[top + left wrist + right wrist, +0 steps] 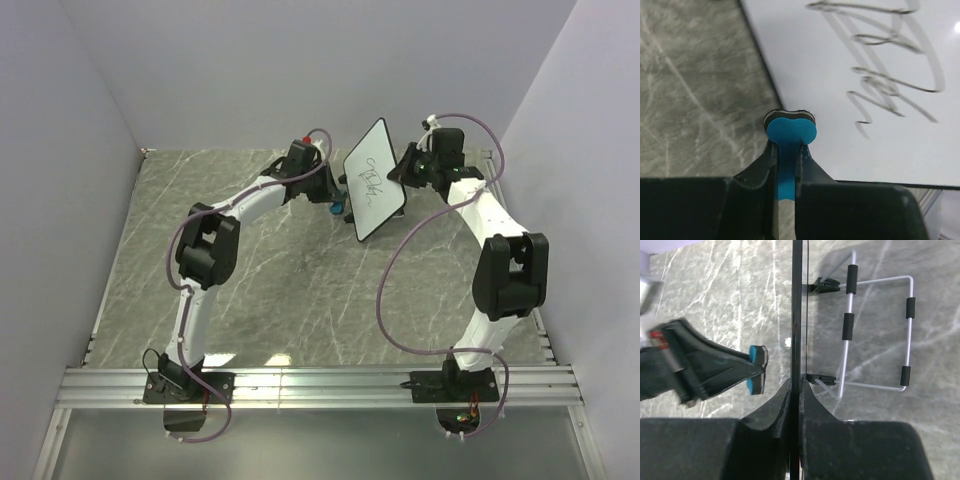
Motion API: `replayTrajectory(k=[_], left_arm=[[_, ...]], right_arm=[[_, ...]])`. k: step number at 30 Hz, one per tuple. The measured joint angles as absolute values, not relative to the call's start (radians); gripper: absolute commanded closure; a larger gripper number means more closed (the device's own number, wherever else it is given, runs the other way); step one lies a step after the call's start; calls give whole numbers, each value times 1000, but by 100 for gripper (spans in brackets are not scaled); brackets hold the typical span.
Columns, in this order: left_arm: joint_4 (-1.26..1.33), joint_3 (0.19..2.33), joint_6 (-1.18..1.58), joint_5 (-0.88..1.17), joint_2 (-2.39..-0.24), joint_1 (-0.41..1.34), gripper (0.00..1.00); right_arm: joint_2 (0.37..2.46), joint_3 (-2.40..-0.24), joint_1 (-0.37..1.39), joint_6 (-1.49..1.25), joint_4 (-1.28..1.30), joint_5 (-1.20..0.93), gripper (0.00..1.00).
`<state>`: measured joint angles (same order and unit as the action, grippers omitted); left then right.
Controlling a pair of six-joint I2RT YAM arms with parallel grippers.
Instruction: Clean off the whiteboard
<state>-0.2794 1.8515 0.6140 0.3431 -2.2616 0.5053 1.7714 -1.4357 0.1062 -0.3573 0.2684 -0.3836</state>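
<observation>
The whiteboard (375, 182) is held tilted above the table, its face with black scribbles (369, 178) turned toward the left arm. My right gripper (405, 172) is shut on its right edge. In the right wrist view the whiteboard (797, 310) shows edge-on between the shut fingers of my right gripper (796, 387). My left gripper (789, 147) is shut on a small blue eraser (790, 131). The eraser (757, 369) sits just off the board's face near its lower left rim, with a small gap. The scribbles (885, 75) lie up and to the right of the eraser.
A wire stand with black sleeves (880, 330) hangs off the whiteboard's back. Below lies the grey marble table (300, 290), with white walls on three sides. An aluminium rail (320, 385) along the near edge carries both arm bases.
</observation>
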Motion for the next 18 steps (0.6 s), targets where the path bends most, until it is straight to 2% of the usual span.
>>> replayTrajectory(k=[8, 18], left_arm=[[-229, 1888, 644, 403, -2249, 521, 100], [-213, 2085, 681, 478, -2402, 556, 100]], right_arm=[[1843, -1498, 109, -369, 260, -428, 100], [1812, -1379, 93, -453, 187, -463, 100]])
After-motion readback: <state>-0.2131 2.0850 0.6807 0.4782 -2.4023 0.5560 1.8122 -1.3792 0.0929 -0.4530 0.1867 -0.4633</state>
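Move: The scribble on the tilted whiteboard lies about 8 cm to the right of the left hand, which holds the eraser, some 5 cm farther out and 3 cm higher. The right fingers on the board's far edge are roughly 14 cm right of that hand, 4 cm ahead and 8 cm up. From the right hand, which the board is brought from, the eraser lies about 14 cm left, 4 cm back and 9 cm lower, and the scribble about 6 cm left, 1 cm ahead and 5 cm lower. The whiteboard stays pinched by its edge in the right hand, which eases about a centimetre forward and left, then draws back and sinks roughly 2 cm, rolling its left side up a little. Meanwhile the left hand, still gripping the eraser, first rises some 3 cm, then sweeps right about 6 cm across the board's face, turning slightly, and brings the pad against the lower part of the scribble. ##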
